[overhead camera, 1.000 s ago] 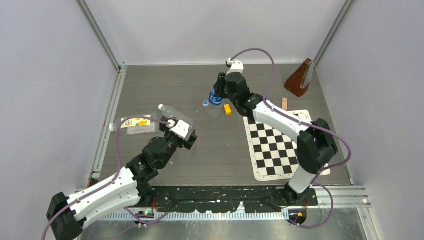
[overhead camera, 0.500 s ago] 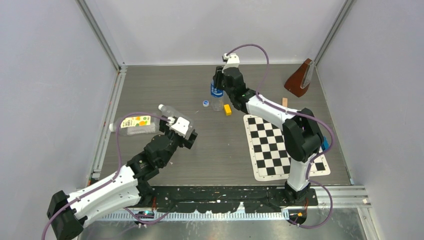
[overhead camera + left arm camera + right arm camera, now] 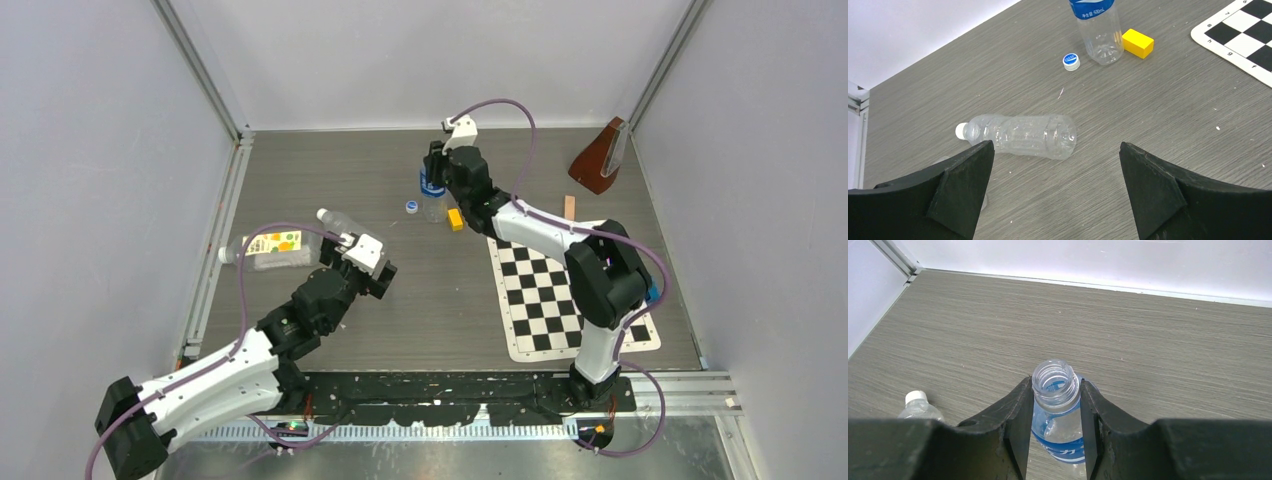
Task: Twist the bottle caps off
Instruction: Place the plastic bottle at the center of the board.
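Observation:
A small blue-labelled bottle [image 3: 432, 198] stands upright at the back middle of the table. My right gripper [image 3: 436, 166] is shut on its neck, and its threaded mouth [image 3: 1055, 379] is bare, with no cap on it. A loose blue-and-white cap [image 3: 411, 207] lies on the table just left of this bottle. A slim unlabelled bottle [image 3: 1023, 135] lies on its side with a white cap [image 3: 962, 130] on it. My left gripper [image 3: 1054, 147] hangs open just short of it, holding nothing. A wider bottle with a yellow-orange label [image 3: 268, 250] lies at the left.
A yellow block [image 3: 456, 219] sits right beside the upright bottle. A chessboard mat [image 3: 560, 290] covers the right side, with a small blue block [image 3: 652, 290] at its right edge. A brown wedge-shaped object [image 3: 600, 158] and a small wooden piece [image 3: 570, 207] lie at the back right.
My right gripper has carried the blue-labelled bottle a little farther back, and it now stands more upright. The left arm has barely moved.

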`<state>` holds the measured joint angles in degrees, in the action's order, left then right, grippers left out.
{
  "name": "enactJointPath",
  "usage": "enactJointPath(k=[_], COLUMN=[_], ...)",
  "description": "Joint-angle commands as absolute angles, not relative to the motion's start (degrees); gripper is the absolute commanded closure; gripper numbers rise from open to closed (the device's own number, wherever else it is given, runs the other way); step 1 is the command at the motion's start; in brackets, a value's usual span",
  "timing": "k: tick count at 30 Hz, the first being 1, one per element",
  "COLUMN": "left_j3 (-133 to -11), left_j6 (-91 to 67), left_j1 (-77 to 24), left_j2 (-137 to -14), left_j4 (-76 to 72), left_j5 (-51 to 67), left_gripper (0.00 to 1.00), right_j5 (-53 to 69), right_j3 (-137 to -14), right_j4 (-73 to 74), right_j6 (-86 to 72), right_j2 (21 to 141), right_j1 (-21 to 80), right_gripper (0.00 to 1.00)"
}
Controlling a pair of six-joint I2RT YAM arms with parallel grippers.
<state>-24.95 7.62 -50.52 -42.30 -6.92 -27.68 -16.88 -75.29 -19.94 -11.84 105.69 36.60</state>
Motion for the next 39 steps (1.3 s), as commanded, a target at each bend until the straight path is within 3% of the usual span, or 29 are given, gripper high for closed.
enactJointPath(k=[1,5,12,25,27,30,39], left_j3=[-27.08,-27.15,-26.82,-26.54,-26.54,-26.39,-25.93], left_j6=[7.20,7.42,7.73,7.71,7.73,7.35,6.67], left_j1=[-50.62,-50.62,-50.62,-50.62,-50.62,-50.62,-50.62], left_j2=[-42.58,-42.86,-42.21,-41.76,-41.79,-41.66,-41.31], left_j4=[-8.94,-9.13,-9.40,-9.32,-9.28,-9.53,-9.91], left_j5=[-28.48,-28.52,-29.40,-29.21,-29.10,-29.29,-29.40], left_gripper=[0.00,0.00,0.00,0.00,0.00,0.00,0.00], right_j5=[-18.89,-20.69,-26.28,-28.65,-28.54,-28.20,-28.81], right_j3=[-70.87,-68.99,-64.81,-61.67,-61.35,-61.23,-60.66], right_j4=[-22.83,-29.20,-44.67,-52.20,-51.78,-49.35,-46.17], right_j6=[-11.24,-12.30,-9.39,-5.98,-6.35,-7.18,-8.59], right_j2=[103.58,104.70,108.20,109.44,109.10,108.45,106.50], right_j1=[37.17,37.37,38.80,41.01,41.16,41.21,41.18], right_gripper=[0.83,0.89,0.89,0.87,0.80,0.56,0.33])
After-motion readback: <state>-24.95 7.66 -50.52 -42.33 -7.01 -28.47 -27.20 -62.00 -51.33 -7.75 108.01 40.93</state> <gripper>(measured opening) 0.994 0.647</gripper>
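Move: The right hand still holds the uncapped blue-label bottle by its neck, out near the far side, with its foot apparently on the table; its middle is about 10 cm below the fingers and 1 cm nearer the base. The loose cap lies some 5 cm to the left and 20 cm down, 1 cm back; the yellow block is about 5 cm to the right, 3 cm back. From the idle left hand the bottle is roughly 21 cm ahead and 12 cm to the right. Keeping its pinch on the neck and staying at the same height, the right hand eases back about 1.5 cm while the wrist tips the fingers upward by some 15 degrees with a slight clockwise turn, bringing the leaning bottle upright over its foot. Once the hand has all but stopped, the fingers spread from under half to about two thirds open and let go of the neck, the left finger standing clear and the right one still close beside it. ##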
